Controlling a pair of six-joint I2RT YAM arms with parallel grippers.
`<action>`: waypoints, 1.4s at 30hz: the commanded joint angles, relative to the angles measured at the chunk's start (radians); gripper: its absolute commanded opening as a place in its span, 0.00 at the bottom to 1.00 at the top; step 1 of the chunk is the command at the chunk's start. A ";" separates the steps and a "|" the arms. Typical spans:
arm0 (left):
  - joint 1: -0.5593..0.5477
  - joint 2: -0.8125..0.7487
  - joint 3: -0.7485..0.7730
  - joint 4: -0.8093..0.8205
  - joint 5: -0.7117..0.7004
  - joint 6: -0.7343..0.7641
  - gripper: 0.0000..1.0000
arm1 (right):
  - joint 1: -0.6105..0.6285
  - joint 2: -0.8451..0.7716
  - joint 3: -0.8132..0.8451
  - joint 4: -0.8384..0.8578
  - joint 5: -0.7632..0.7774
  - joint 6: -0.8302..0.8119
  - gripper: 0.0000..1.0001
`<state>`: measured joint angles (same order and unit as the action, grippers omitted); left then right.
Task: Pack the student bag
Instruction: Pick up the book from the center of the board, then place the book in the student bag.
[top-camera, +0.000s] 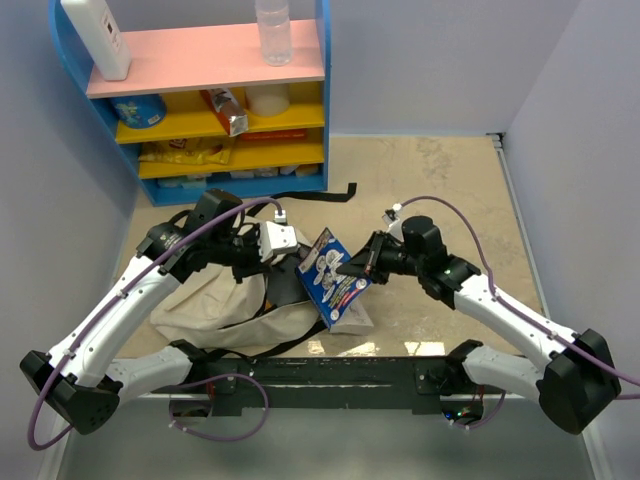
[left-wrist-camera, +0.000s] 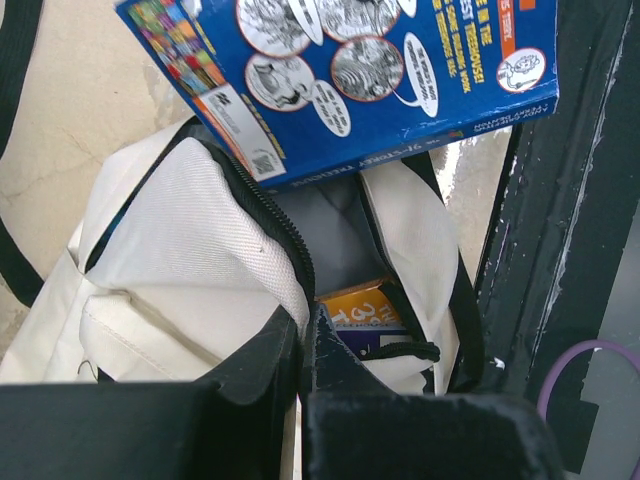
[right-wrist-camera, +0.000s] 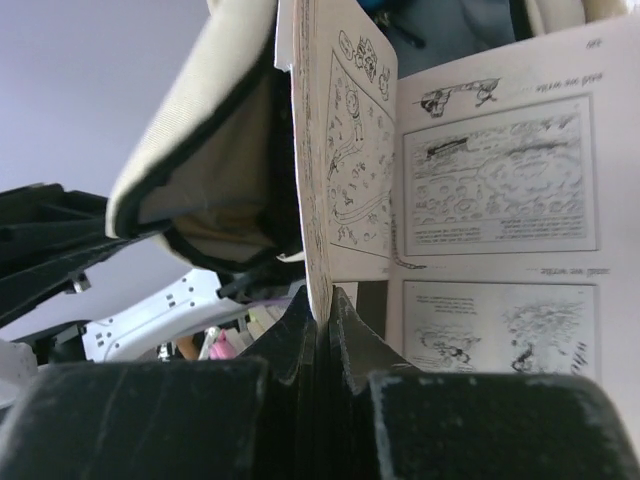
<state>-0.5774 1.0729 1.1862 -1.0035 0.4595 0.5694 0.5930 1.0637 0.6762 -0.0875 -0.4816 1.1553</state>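
Note:
The beige student bag (top-camera: 215, 305) lies slumped on the table's near left, with its dark-lined mouth (left-wrist-camera: 345, 240) facing the centre. My left gripper (left-wrist-camera: 305, 325) is shut on the zipped rim of the bag (left-wrist-camera: 200, 230) and holds the mouth open. An orange and blue book (left-wrist-camera: 365, 310) shows inside. My right gripper (right-wrist-camera: 325, 305) is shut on some pages of a blue comic book (top-camera: 333, 270). The book hangs tilted just over the bag's mouth, its cover (left-wrist-camera: 350, 80) toward the left wrist view and its open pages (right-wrist-camera: 490, 200) toward the right wrist view.
A blue shelf unit (top-camera: 200, 60) with a pink top stands at the back left. It carries a clear bottle (top-camera: 272, 30), a white container (top-camera: 97, 35) and snack packs. A black strap (top-camera: 320, 195) trails on the table. The black base rail (top-camera: 330, 368) runs along the near edge.

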 joint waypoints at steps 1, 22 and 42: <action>-0.002 -0.021 0.067 0.091 0.021 -0.005 0.00 | 0.031 -0.008 0.033 0.163 -0.002 0.063 0.00; -0.002 -0.030 0.066 0.046 0.070 0.035 0.00 | 0.189 0.403 0.220 0.709 0.037 0.310 0.00; -0.004 -0.013 0.064 0.036 0.113 0.040 0.00 | 0.340 0.745 0.355 0.522 0.478 -0.032 0.00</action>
<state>-0.5770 1.0733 1.1934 -1.0546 0.4862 0.5884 0.9234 1.8172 0.9634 0.4385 -0.2081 1.1900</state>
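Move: The right hand already holds the blue book by its pages, the book's middle about 4 cm to its left, 3 cm back and 3 cm lower. The bag's opening lies some 15 cm left, 2 cm back and 9 cm below that hand. The orange book already inside is about 19 cm left, 10 cm back and 14 cm down. From the left hand, pinching the zip rim, the opening is about 6 cm right, 3 cm back and 5 cm down. Keeping its pinch on the pages, the right hand carries the blue book about 17 cm left over the bag, rising slightly and rolling its left side up, then rolls back and plunges roughly 11 cm into the opening, ending a little farther forward. The left hand keeps hold of the zip rim, easing back only about 1 cm. ##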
